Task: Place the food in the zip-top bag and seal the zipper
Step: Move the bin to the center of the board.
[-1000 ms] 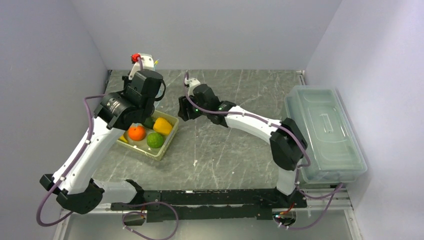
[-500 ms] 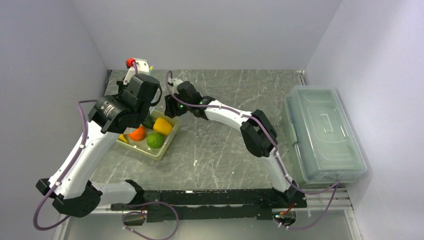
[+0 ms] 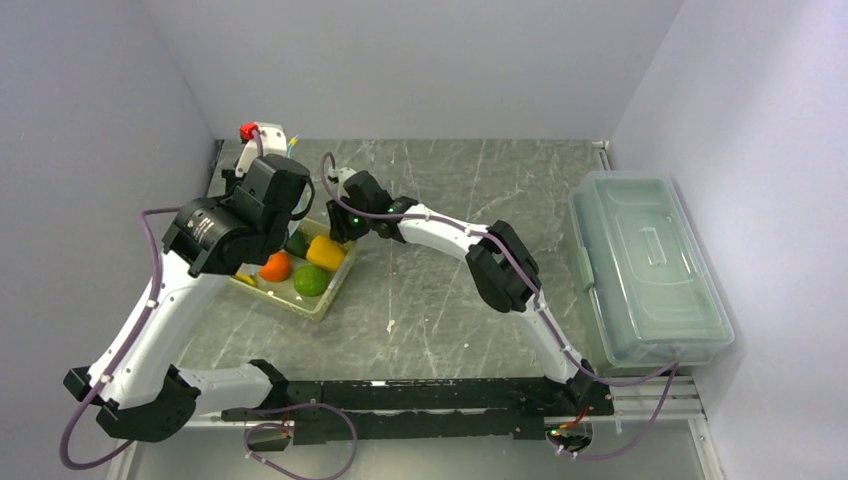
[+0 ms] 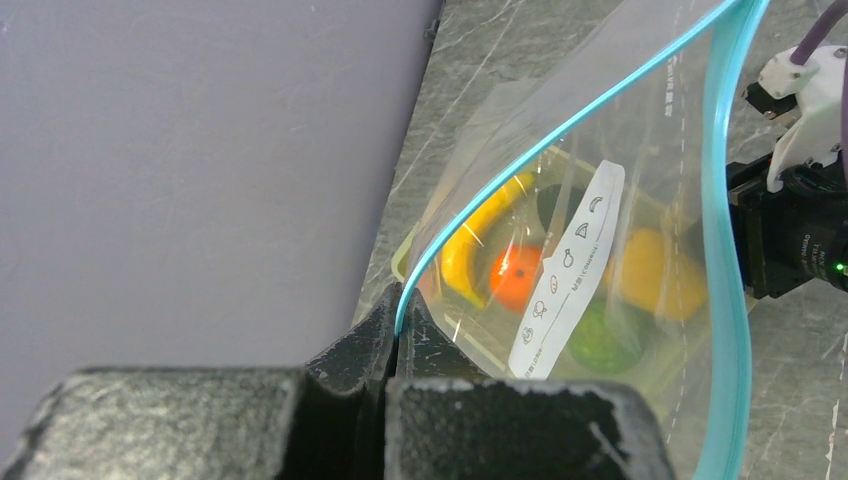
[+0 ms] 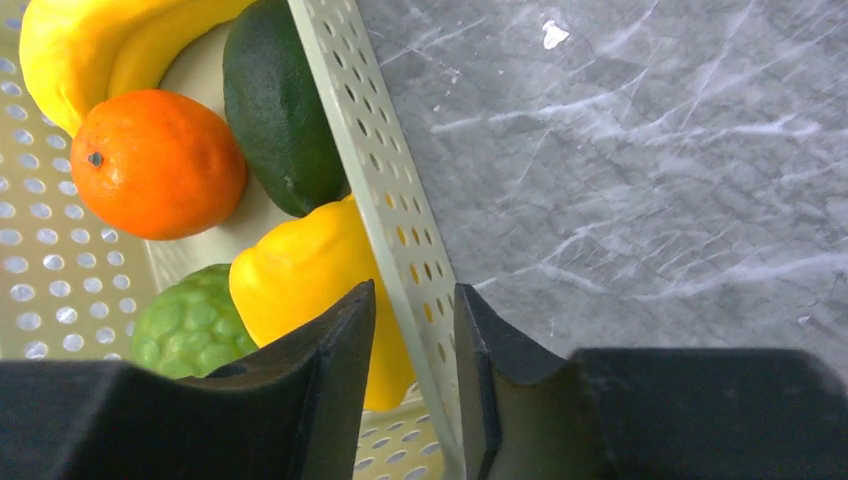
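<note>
My left gripper (image 4: 397, 322) is shut on the light-blue zipper (image 4: 722, 200) of the clear zip-top bag (image 4: 620, 120), which hangs open in front of the left wrist camera. Below it the pale perforated basket (image 3: 325, 292) holds the food: bananas (image 5: 100, 45), an orange (image 5: 158, 164), a dark green fruit (image 5: 280, 110), a yellow pepper (image 5: 300, 275) and a bumpy green ball (image 5: 190, 325). My right gripper (image 5: 413, 310) is open and straddles the basket's wall (image 5: 375, 170), one finger inside by the pepper, one outside. In the top view it sits at the basket's far right corner (image 3: 337, 222).
A large clear lidded box (image 3: 650, 265) stands along the right wall. The left wall is close beside the basket and my left arm (image 3: 160, 300). Grey marble table (image 3: 440, 310) stretches between the basket and the box.
My right arm has reached left to the basket's corner and its jaws have narrowed around the wall. My left arm has drifted slightly left, still gripping the bag.
</note>
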`<state>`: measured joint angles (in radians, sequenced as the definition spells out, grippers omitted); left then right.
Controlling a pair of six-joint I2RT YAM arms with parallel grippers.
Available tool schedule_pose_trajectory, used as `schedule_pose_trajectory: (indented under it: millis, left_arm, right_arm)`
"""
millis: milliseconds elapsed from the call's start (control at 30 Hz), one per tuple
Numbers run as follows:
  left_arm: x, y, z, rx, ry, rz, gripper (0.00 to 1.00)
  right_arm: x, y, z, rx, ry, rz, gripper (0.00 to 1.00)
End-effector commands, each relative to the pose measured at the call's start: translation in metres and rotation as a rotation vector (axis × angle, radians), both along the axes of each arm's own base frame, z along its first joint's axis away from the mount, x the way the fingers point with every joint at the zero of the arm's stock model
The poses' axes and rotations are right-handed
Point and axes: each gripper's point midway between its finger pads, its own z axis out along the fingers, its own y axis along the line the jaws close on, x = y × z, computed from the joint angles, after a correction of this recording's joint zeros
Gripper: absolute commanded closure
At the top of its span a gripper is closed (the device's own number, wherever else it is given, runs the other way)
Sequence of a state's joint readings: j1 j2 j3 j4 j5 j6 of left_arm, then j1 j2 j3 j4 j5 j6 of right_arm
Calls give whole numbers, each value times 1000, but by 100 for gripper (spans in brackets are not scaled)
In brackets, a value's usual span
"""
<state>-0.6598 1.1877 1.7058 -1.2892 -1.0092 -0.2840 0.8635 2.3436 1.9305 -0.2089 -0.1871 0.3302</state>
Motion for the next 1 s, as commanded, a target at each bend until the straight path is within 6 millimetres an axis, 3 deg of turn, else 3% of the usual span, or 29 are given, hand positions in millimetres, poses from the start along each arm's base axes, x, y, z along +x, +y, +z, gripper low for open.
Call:
schedule_pose_trajectory:
  millis: [0, 167, 200, 567, 967]
  left_arm:
    - [-9, 9, 15, -47, -64, 28, 100]
    - [-9, 9, 12, -46, -57, 28, 100]
    - [-10, 10, 13, -46, -58, 29, 100]
    - [-5, 7, 12, -34, -53, 34, 100]
    - [14, -9, 6, -36, -58, 3, 100]
  right_arm:
    - [5, 7, 15, -7, -76, -9, 68]
    - [3, 3, 14, -31, -89, -12, 98]
    - [3, 0, 14, -37, -94, -20, 100]
    - [0, -51, 29, -51, -153, -120, 100]
    - [-2, -166, 43, -53, -145, -311, 100]
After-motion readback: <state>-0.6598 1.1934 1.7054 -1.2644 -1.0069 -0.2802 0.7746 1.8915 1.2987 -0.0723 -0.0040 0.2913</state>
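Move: The right fingers already straddle the bin's near-right rim; the bin's middle lies about 13 cm left, 5 cm back and 4 cm below that hand. The yellow pepper is some 4 cm left and 3 cm back, the green fruit about 7 cm left and 9 cm back, both about 4 cm down. From the left hand the bin's middle is roughly 7 cm ahead, 3 cm right and 34 cm down. The right fingers pinch the bin's rim, then drag it about 14 cm right, turning clockwise. ##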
